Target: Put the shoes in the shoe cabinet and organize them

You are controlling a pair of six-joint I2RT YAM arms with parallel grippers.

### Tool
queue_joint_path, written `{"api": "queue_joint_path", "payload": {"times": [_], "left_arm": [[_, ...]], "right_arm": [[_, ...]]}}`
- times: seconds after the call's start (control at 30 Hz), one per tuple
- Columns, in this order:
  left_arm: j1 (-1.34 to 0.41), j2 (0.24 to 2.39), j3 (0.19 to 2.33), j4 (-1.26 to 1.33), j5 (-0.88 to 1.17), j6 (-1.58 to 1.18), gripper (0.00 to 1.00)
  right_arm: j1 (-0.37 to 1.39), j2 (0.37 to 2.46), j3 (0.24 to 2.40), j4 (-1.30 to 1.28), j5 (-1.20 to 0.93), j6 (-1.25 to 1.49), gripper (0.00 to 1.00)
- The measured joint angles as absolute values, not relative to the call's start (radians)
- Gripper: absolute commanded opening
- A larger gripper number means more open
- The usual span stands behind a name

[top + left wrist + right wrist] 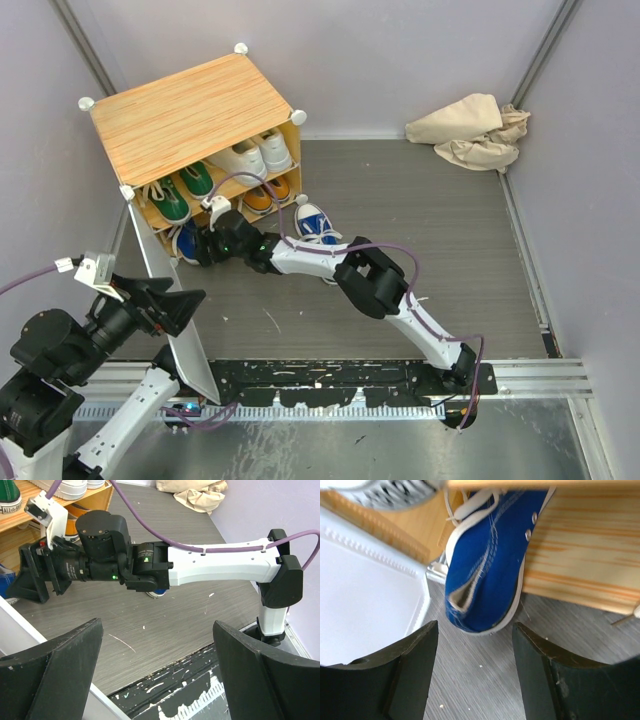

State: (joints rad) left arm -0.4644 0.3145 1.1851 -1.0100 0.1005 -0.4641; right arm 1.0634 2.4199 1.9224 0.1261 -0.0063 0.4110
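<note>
The shoe cabinet (190, 112) stands at the back left with its door (178, 335) swung open towards me. White shoes (256, 153) and green shoes (182, 192) sit on the upper shelf, orange shoes (266, 196) lower right. One blue shoe (490, 560) lies in the lower left compartment, its heel poking out over the floor. My right gripper (475, 630) is open just behind that heel, not touching it. Another blue shoe (315, 222) lies on the floor in front of the cabinet. My left gripper (157, 630) hangs open and empty beside the door.
A crumpled beige cloth (470, 130) lies in the back right corner. The right arm (200, 565) stretches across the grey floor towards the cabinet. The door's white panel (365, 590) is close on the left of the right gripper.
</note>
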Motion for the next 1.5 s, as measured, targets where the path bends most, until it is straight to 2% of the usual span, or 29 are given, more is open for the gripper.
{"api": "queue_joint_path", "payload": {"times": [0.27,0.5,0.53,0.63,0.67,0.7,1.4,1.5], "left_arm": [[-0.464,0.315,1.189,-1.016,0.091,-0.466,0.92],[-0.464,0.317,1.189,-1.016,0.077,-0.472,0.92],[-0.465,0.317,1.189,-1.016,0.075,-0.474,0.92],[-0.464,0.322,1.196,-1.025,0.071,-0.475,0.92],[-0.464,0.323,1.198,-1.028,0.070,-0.475,0.93],[-0.464,0.324,1.200,-1.031,0.067,-0.475,0.93],[-0.465,0.318,1.209,-1.049,0.043,-0.471,0.93],[-0.465,0.318,1.209,-1.049,0.038,-0.471,0.93]], "right_arm": [[1.064,2.409,1.864,0.158,-0.041,0.406,0.60],[1.064,2.411,1.876,0.195,-0.046,0.393,0.43],[1.064,2.416,1.891,0.192,-0.045,0.391,0.39],[1.064,2.441,1.951,0.194,-0.041,0.385,0.10],[1.063,2.447,1.964,0.194,-0.042,0.381,0.03],[1.063,2.452,1.973,0.195,-0.040,0.381,0.01],[1.072,2.464,1.948,0.369,0.097,0.267,0.01],[1.072,2.489,1.991,0.371,0.107,0.248,0.12]]}}
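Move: Just in front of the right hand's open fingers is the heel of the blue shoe lying in the cabinet's lower compartment; its middle is about 7 cm ahead and 5 cm to the left, a couple of centimetres lower. The green shoe sits on the shelf some 9 cm ahead, 5 cm left and 10 cm above. The orange shoe is roughly 14 cm ahead and 12 cm right, the other blue shoe 2 cm ahead and 30 cm right. From the left hand, the first blue shoe is about 26 cm ahead, 6 cm left and 27 cm below. Dipping down and back a centimetre or two first, the right hand then climbs leftward as its fingers shut completely behind the blue shoe's heel. With the fingers closed it reaches forward and up under the heel of the green shoe, ending about 5 cm from its start, the fingers tipping up some 15 degrees towards level; the closed tips seem to bear on the blue heel. ##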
